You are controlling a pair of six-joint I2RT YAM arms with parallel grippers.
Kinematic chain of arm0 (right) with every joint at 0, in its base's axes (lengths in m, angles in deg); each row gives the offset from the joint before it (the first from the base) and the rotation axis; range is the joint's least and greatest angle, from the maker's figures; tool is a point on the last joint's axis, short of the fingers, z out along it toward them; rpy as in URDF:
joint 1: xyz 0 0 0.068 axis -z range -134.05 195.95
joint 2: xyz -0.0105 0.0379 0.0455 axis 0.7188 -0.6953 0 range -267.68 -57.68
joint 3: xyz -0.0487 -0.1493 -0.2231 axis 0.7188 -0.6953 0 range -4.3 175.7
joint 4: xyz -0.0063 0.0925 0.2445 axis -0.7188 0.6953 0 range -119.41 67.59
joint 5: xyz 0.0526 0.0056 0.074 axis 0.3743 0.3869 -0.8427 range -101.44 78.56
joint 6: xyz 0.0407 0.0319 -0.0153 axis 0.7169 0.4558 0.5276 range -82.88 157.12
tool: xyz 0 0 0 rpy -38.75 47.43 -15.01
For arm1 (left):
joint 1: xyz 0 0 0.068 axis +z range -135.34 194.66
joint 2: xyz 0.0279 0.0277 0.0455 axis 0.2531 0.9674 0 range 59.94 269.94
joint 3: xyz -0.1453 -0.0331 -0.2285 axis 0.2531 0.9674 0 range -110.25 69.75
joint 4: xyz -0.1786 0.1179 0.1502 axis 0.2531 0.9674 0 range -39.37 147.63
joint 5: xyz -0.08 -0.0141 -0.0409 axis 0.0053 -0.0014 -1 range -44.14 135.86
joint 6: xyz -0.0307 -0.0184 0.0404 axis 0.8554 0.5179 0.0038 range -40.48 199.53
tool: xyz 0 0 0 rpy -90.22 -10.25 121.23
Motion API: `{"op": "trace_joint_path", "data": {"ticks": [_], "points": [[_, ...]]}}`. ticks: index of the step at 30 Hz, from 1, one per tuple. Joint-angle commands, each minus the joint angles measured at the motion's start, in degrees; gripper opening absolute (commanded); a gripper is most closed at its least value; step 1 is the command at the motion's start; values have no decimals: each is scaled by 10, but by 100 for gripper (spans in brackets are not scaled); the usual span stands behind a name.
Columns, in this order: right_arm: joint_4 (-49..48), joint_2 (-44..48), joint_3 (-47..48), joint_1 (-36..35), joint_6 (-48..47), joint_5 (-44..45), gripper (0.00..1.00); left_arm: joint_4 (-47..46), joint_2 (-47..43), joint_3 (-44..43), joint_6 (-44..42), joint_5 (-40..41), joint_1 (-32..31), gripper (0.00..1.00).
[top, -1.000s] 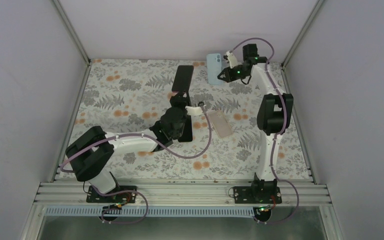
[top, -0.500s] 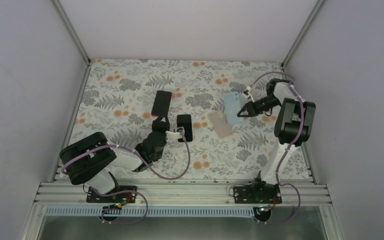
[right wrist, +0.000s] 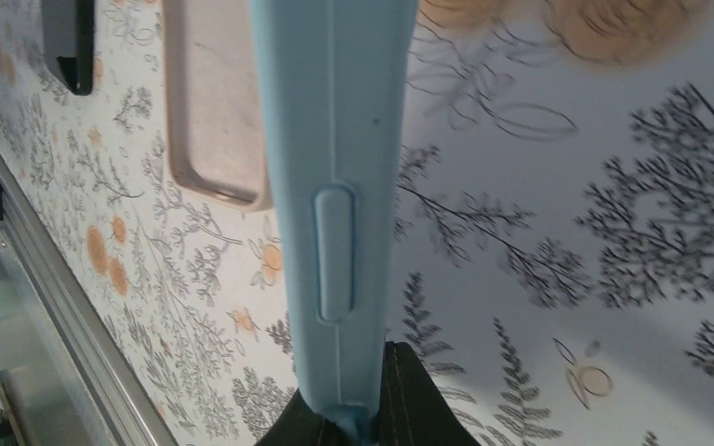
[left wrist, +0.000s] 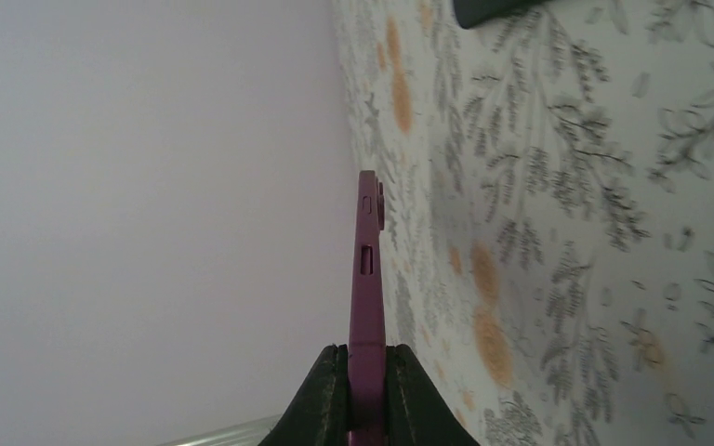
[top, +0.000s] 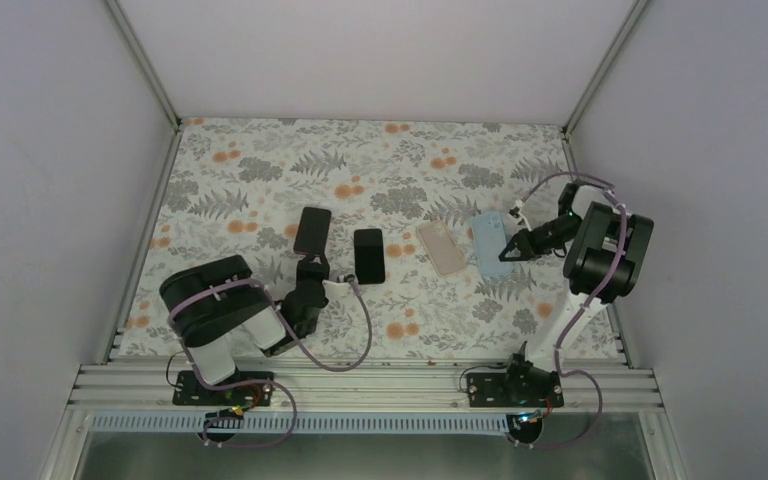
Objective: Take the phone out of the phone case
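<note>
My left gripper (top: 311,264) is shut on the near end of a magenta phone case (left wrist: 368,279), seen edge-on in the left wrist view (left wrist: 367,360). From above, its face (top: 312,230) looks dark. My right gripper (top: 513,247) is shut on the end of a light blue phone case (top: 490,245), low over the mat at the right. That case fills the right wrist view (right wrist: 335,139), pinched between the jaws (right wrist: 361,416). A black phone (top: 368,256) and a beige case (top: 441,247) lie flat between the two grippers.
The floral mat (top: 260,170) covers the table, with white walls on three sides. The metal rail (top: 360,385) runs along the near edge. The beige case (right wrist: 209,102) and the black phone (right wrist: 67,42) also show in the right wrist view.
Both arms have pulled back toward the near side. The left carried the magenta case from the far middle. The right carried the blue case from the far edge, just right of centre, to the right middle.
</note>
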Motion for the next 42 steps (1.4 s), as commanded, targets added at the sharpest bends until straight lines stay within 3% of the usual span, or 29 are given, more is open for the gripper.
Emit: {"op": "trace_joint_path", "data": {"ticks": [1,4,7,16,20,24,28,31,34,42], "points": [[-5,-30,-5,24,-30,12,5,-107,41,9,5,10,-4,3],[-8,-53,-5,35,-32,19,9,-131,73,13,0,8,-8,8],[-9,-67,-3,42,-33,17,20,-145,101,16,-7,6,-13,21],[-13,-53,-18,53,-31,32,40,-144,116,52,-9,-1,-34,66],[-19,-33,-20,61,-27,53,68,-81,84,64,24,-7,-57,99],[-30,2,-13,69,-14,99,99,54,31,54,96,-16,-96,100],[-25,45,12,72,-5,136,100,279,-51,3,204,-53,-134,100],[-9,74,40,72,-2,149,100,488,-108,-69,308,-139,-141,100],[-4,107,78,71,5,159,100,612,-125,-124,353,-187,-147,100],[-4,212,186,39,25,111,100,677,-125,-182,391,-253,-128,100]]}}
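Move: The left hand holds the phone by its near end; the place where it is to lie is about 3 cm ahead, 2 cm to the right and 8 cm below. The second black phone is some 5 cm ahead and 12 cm to the right, also 8 cm below. From the right hand, which holds the light blue case by its right edge, the spot for the case lies roughly 3 cm left, 2 cm ahead and 5 cm down, and the beige case 15 cm left and 5 cm ahead. Down about 4 cm and slightly back, the left hand sets the phone down, opens wide, then draws back and some 10 cm right to the second black phone's near end, tipping its fingers down about 30 degrees. The right hand sinks some 3 cm, drifting right, opens to free the light blue case, then rises steeply and swings right, its fingers turning more steeply down. ##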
